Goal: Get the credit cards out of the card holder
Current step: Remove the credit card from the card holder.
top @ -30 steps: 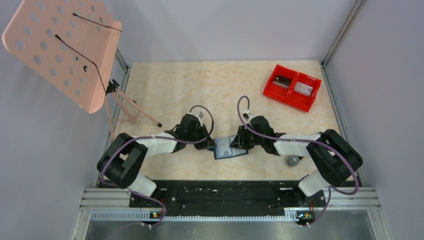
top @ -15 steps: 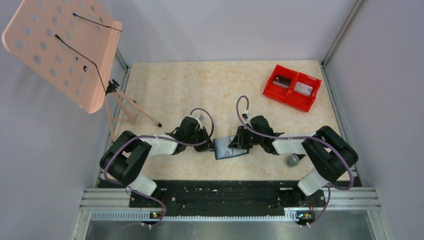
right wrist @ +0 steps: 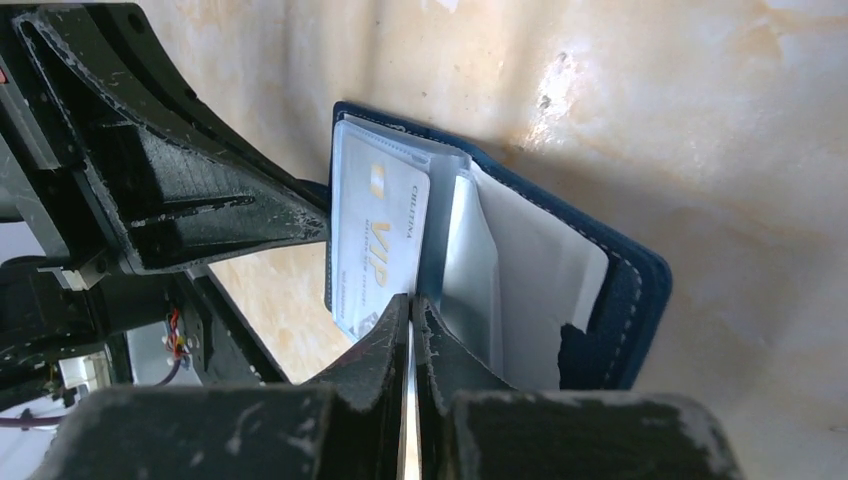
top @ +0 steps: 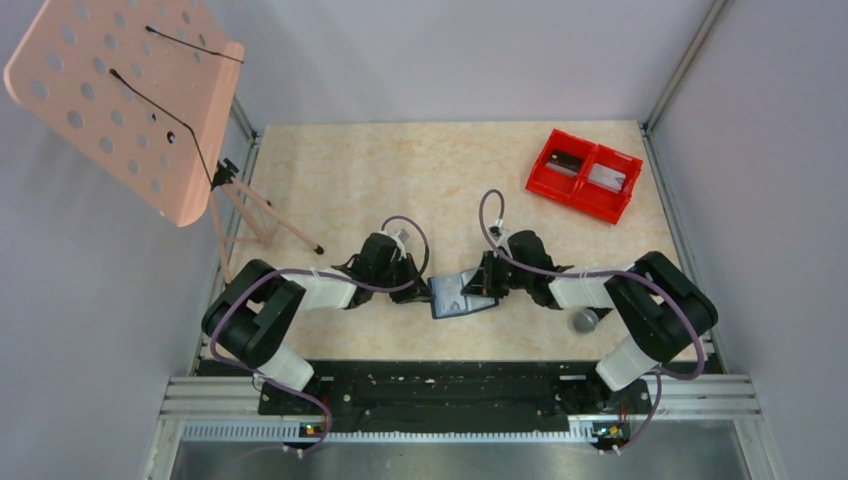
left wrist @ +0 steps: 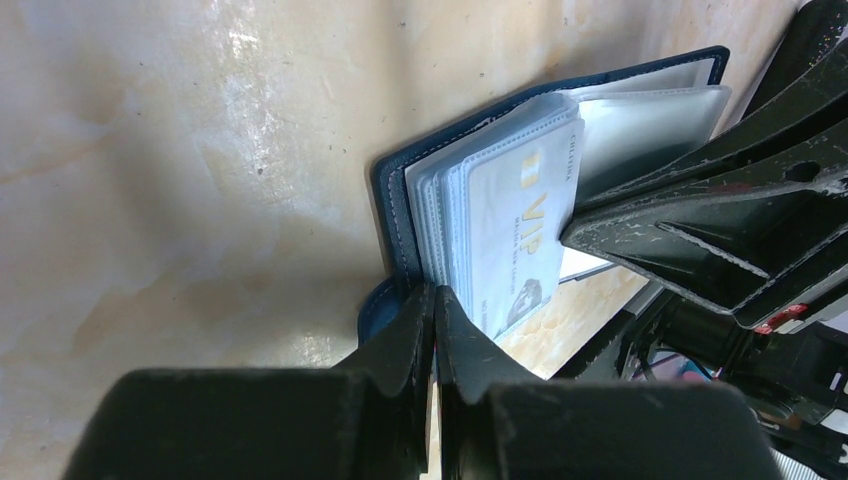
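Observation:
The card holder (top: 458, 297), a navy bifold with clear sleeves, lies open on the table between my two grippers. A pale credit card (right wrist: 378, 240) marked VIP lies inside a clear sleeve (left wrist: 520, 235). My left gripper (left wrist: 435, 298) is shut on the card holder's (left wrist: 392, 210) navy cover edge beside the sleeves. My right gripper (right wrist: 412, 303) is shut, its tips pinching the near edge of the VIP card where it meets a clear sleeve. In the top view the left gripper (top: 421, 289) and right gripper (top: 482, 287) flank the card holder.
A red two-compartment bin (top: 626, 194) at the back right holds a dark card (top: 563, 163) and a pale grey card (top: 606, 177). A microphone with a grey head (top: 585, 321) lies by the right arm. A pink perforated stand (top: 125, 95) on tripod legs (top: 268, 215) occupies the back left.
My right gripper's jaws have closed at the card's edge. The left gripper and the card holder have stayed almost still.

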Action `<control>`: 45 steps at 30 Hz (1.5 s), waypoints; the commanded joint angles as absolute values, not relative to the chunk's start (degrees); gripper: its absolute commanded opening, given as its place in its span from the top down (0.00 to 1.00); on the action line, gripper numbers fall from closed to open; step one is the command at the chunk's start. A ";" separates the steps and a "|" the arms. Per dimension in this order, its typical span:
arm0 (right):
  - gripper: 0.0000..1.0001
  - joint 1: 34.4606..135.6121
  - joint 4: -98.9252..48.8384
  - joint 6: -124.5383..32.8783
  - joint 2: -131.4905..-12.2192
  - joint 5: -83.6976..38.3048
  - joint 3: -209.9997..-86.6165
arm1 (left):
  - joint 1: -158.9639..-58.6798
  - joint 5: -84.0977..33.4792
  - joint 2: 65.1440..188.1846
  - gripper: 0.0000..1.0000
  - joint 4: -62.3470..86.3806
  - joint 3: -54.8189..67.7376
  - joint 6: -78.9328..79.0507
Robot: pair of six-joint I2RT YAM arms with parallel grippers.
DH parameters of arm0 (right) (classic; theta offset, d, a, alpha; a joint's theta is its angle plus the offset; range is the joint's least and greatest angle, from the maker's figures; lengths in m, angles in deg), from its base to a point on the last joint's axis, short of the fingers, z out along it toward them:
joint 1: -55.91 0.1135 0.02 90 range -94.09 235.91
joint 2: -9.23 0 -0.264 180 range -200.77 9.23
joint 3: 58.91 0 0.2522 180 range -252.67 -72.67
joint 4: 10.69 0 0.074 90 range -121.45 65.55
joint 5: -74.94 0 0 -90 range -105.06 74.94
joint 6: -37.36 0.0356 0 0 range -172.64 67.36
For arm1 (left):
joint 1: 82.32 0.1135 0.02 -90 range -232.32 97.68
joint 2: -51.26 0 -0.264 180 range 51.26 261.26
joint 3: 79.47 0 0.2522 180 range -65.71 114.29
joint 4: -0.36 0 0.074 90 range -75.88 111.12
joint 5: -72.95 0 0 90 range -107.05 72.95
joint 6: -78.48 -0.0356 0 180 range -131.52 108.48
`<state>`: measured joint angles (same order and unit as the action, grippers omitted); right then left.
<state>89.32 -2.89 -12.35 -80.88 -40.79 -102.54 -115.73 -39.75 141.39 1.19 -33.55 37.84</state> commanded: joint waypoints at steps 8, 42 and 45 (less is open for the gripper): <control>1.00 83.71 -5.20 -14.45 -77.96 -42.33 -101.64 | -116.04 -34.71 144.53 0.94 7.35 -33.36 35.30; 0.71 80.78 -0.23 -11.26 -79.86 -48.53 -100.82 | -115.99 -35.49 144.59 0.93 7.26 -33.15 35.41; 0.69 80.84 1.46 -10.53 -81.59 -49.21 -100.88 | -115.99 -35.59 144.68 0.93 7.18 -33.14 35.49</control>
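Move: The VIP card's middle lies about 3 cm left and 1 cm ahead of the right hand, at its height; its right edge is already between the shut right fingers. Beyond it the holder's left edge is some 6 cm left of that hand and level with it, 1 cm lower; the holder's right half lies about 4 cm to the hand's right, level, 1 cm below. From the left hand, the card is some 4 cm right and 1 cm forward. Still pinching the VIP card's right edge, the right hand draws it about 3 cm to the right and 1 cm forward, away from the left hand; it then rises about 1 cm, opens its fingers around the edge to let go, and eases back half a centimetre left and down. The left hand keeps the holder's left edge pinned almost in place, its fingers nearly shut. ##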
